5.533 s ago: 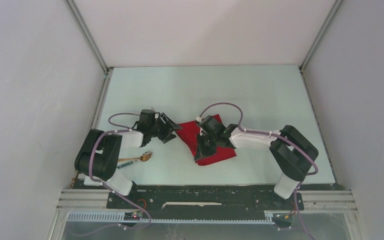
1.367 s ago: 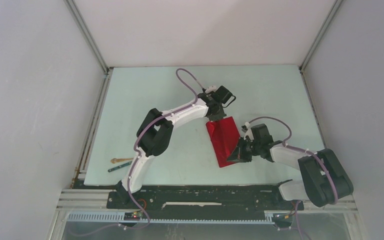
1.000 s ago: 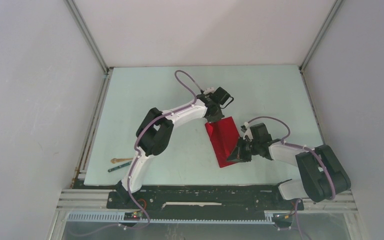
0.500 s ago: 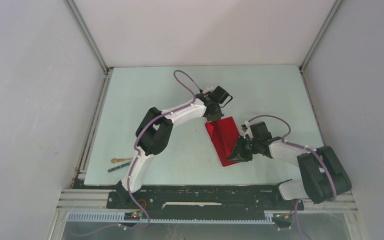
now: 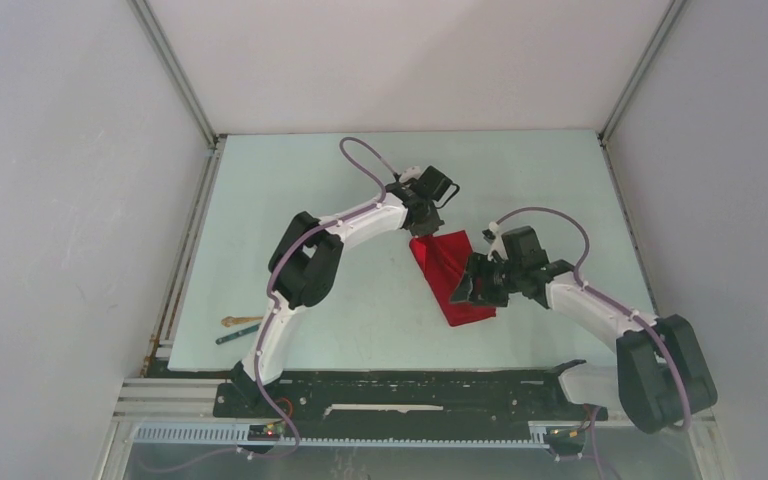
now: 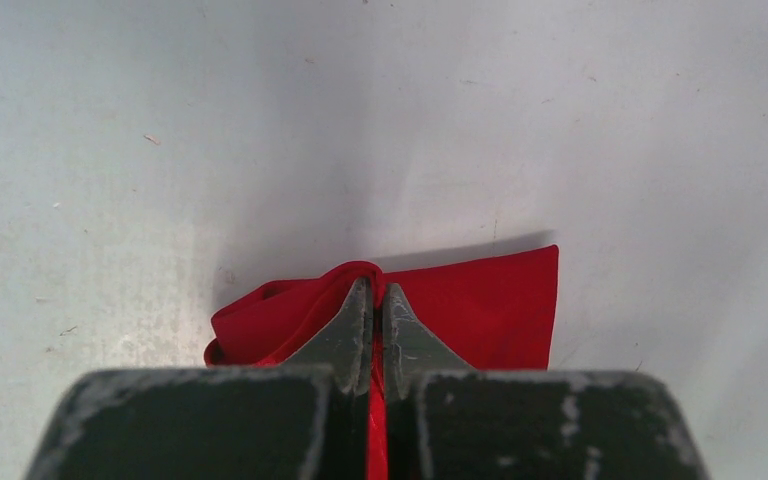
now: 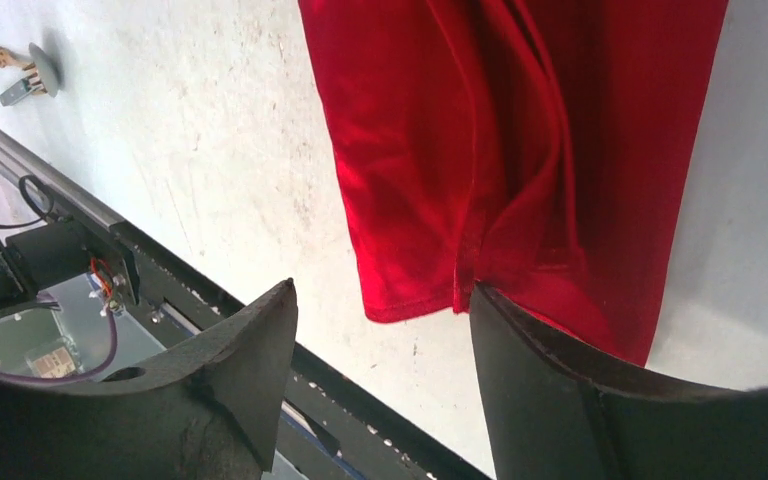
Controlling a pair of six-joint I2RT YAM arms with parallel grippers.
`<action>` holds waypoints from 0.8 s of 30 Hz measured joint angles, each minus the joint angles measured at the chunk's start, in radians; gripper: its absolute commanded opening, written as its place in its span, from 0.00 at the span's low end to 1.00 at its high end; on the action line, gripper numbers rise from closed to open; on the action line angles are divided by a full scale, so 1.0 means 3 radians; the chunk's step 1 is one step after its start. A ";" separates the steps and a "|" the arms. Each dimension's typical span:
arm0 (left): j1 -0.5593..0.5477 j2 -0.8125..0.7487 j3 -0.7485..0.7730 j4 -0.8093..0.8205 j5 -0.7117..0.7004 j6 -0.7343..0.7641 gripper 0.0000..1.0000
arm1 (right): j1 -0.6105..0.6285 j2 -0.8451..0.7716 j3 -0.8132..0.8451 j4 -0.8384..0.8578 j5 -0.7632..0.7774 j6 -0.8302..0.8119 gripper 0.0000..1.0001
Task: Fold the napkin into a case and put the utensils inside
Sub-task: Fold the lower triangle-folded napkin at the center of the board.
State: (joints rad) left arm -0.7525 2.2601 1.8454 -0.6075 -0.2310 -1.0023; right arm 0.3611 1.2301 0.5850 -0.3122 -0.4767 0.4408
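Observation:
The red napkin (image 5: 457, 278) lies folded into a narrow strip on the pale table, running from far left to near right. My left gripper (image 5: 423, 230) is shut on a raised fold at the napkin's (image 6: 480, 300) far end, cloth pinched between the fingertips (image 6: 355, 320). My right gripper (image 5: 468, 290) hovers open over the strip's near half; in the right wrist view the napkin (image 7: 480, 150) sits ahead of the spread gripper (image 7: 382, 290), with nothing between its fingers. The utensils, a wooden fork (image 5: 242, 321) and a dark teal stick (image 5: 230, 338), lie together at the table's near left corner.
A black rail (image 5: 410, 385) runs along the near table edge, close below the napkin's near end (image 7: 400, 310). Grey walls enclose the table (image 5: 360, 180) on the left, far and right sides. The utensils (image 7: 18, 72) show small at the upper left of the right wrist view.
My right gripper has opened, let go of the napkin's near edge and risen slightly. My left gripper, still holding the far end, has shifted a little to the far left.

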 measured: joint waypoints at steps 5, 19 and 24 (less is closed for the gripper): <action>0.0000 0.0000 -0.0008 0.0020 0.0017 0.0034 0.00 | 0.0010 0.0120 0.0169 -0.0070 0.0103 -0.0095 0.77; 0.0000 -0.0001 -0.0234 0.0244 0.0164 0.0149 0.00 | -0.0169 0.0758 0.0743 0.0315 0.0116 -0.0168 0.78; 0.0000 -0.0006 -0.0251 0.0268 0.0179 0.0210 0.00 | -0.0247 0.1175 0.0908 0.0579 -0.0053 -0.0179 0.73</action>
State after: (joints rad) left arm -0.7525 2.2581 1.7702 -0.5270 -0.1772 -0.9394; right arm 0.2871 1.5826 0.8574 -0.1387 -0.4927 0.3870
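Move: The right hand, open and empty over the near end of the napkin, has the upper part of its centre fold about 14 cm ahead, 5 cm to the left and 5 cm below. The napkin's far right corner is roughly 19 cm straight ahead; the middle of the near edge is 3 cm back and 2 cm right. The left fingers pinch the far end, with that part of the fold about 3 cm back, 3 cm right and 3 cm below them. Still pinching the napkin's far end, the left fingers lower it by about 2 cm and ease back roughly 1 cm with a slight clockwise turn. The right hand, touching nothing, sweeps forward about 11 cm over the napkin towards the left gripper, rising some 2 cm and then sinking again, fingers kept wide open. ##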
